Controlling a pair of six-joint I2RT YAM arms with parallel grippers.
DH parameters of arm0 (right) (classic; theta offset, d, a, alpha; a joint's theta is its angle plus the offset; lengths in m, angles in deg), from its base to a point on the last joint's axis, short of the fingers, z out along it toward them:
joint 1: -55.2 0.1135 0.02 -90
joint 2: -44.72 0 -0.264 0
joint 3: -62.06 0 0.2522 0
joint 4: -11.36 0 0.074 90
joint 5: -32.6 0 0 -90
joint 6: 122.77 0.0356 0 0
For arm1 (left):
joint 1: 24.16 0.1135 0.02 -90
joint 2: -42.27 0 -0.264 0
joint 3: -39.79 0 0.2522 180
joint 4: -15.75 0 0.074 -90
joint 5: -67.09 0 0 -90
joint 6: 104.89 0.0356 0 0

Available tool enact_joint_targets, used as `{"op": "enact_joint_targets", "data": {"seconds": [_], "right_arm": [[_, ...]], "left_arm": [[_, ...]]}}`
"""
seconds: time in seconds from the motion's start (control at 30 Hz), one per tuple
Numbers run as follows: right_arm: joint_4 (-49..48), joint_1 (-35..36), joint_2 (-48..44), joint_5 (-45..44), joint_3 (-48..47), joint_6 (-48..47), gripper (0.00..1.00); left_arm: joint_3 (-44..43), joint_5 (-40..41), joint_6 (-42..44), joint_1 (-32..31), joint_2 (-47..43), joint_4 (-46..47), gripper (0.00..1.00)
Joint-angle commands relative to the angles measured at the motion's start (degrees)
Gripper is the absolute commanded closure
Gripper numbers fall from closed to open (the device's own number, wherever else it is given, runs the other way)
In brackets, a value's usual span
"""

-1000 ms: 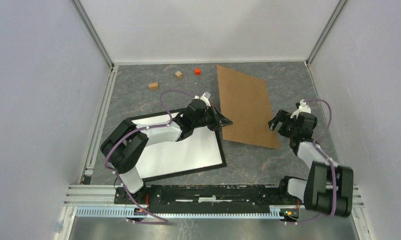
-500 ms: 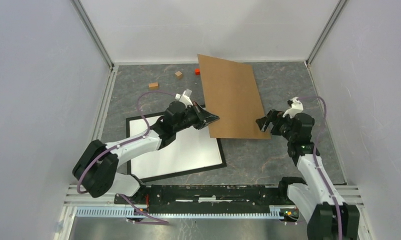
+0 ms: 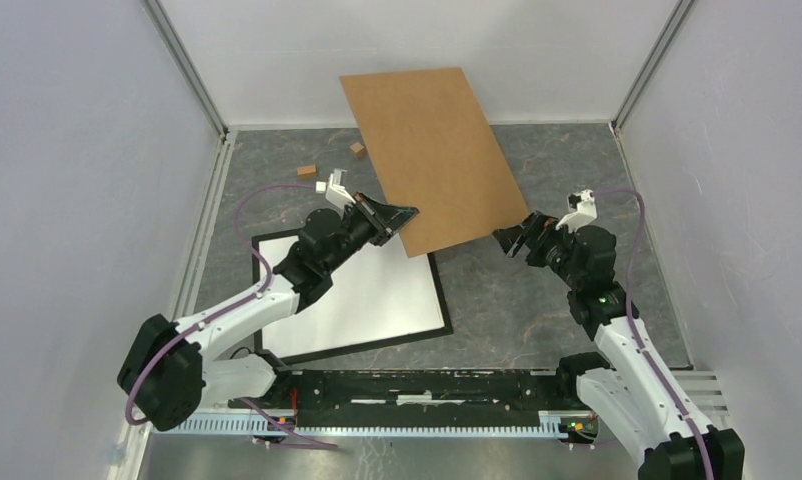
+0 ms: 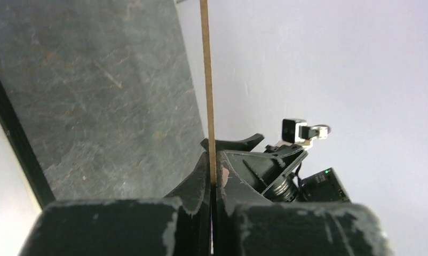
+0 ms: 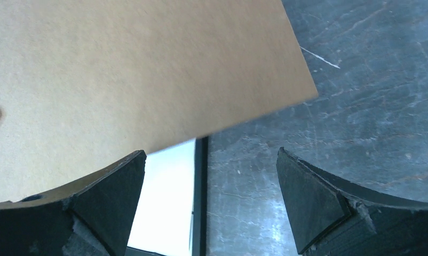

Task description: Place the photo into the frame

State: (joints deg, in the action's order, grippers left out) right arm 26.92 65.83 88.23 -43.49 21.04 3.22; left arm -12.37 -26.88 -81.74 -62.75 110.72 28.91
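The photo shows as a plain brown sheet, lifted off the table and tilted up toward the back wall. My left gripper is shut on its lower left edge. In the left wrist view the photo stands edge-on between the closed fingers of the left gripper. The black frame, white inside, lies flat on the table under the left arm. My right gripper hangs open just below the photo's lower right corner, not touching it. In the right wrist view the photo fills the upper left, and the frame's edge lies below the right gripper.
Two small wooden blocks sit at the back left of the grey table. White walls close in on three sides. A metal rail carries the arm bases at the near edge.
The left arm has raised the photo off the table and swung it left and back, tilting it up. The right gripper moved left and stays open below the photo's corner.
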Motion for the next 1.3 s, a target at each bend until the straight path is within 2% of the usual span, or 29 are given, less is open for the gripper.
{"op": "enact_joint_targets", "data": {"seconds": [0.0,0.2,0.37,0.5,0.6,0.73,0.87,1.03,1.17,1.27], "right_arm": [[-6.05,1.78,-0.04,2.14,-1.56,6.95,0.02],[-23.10,8.81,3.70,3.29,-0.24,18.91,0.02],[-37.38,15.85,4.48,-6.48,4.34,28.86,0.02],[-49.31,17.47,11.54,-5.18,4.33,37.47,0.02],[-60.41,18.29,16.09,-6.71,4.64,43.35,0.08],[-61.62,19.95,17.00,-13.09,4.62,45.60,0.09],[-67.22,21.98,16.45,-23.16,8.65,48.99,0.19],[-68.14,24.68,17.31,-30.90,9.22,49.16,0.24],[-73.40,24.86,20.68,-34.56,9.33,50.50,0.40],[-75.31,24.95,23.25,-35.05,8.23,50.83,0.44]], "left_arm": [[-1.49,6.73,3.54,0.18,-5.21,11.43,0.98],[-1.22,6.54,-1.03,0.17,-2.65,17.68,0.98],[-0.57,7.67,-3.41,0.18,-0.74,23.66,0.98],[0.11,7.21,-5.97,0.18,1.81,30.40,0.98],[1.28,6.69,-7.66,0.19,3.15,34.05,0.98],[3.13,7.55,-7.98,0.17,4.40,37.69,0.98],[4.30,7.56,-9.02,0.18,7.97,44.56,0.98],[5.10,7.45,-12.50,0.10,13.77,53.62,0.98],[5.65,7.65,-12.34,-0.08,15.12,54.29,0.98],[6.17,7.72,-11.05,-0.18,14.71,52.51,0.98]]}}
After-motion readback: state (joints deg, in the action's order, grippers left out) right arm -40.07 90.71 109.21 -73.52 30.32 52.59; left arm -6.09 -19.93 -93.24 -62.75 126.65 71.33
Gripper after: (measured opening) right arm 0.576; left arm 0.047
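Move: My left hand still grips the brown backing board near its near-left corner, well above the table. My right hand, wide open, goes for the board's near edge: its middle lies about 8 cm to the left, 2 cm back and 7 cm higher. From my left hand that edge middle is some 10 cm right, 4 cm back, about level; the frame lies 13 cm left, 3 cm back and 25 cm down. I carry my open right hand up about 12 cm and left some 11 cm, then ease 3 cm back right, rolling it about 60 degrees left side up so its fingers straddle the board's near edge, and start closing them. My left hand keeps its pinch, lifts the board 5 cm, sinks half of that, drifts 3 cm forward and rolls its right side up some 20 degrees. ##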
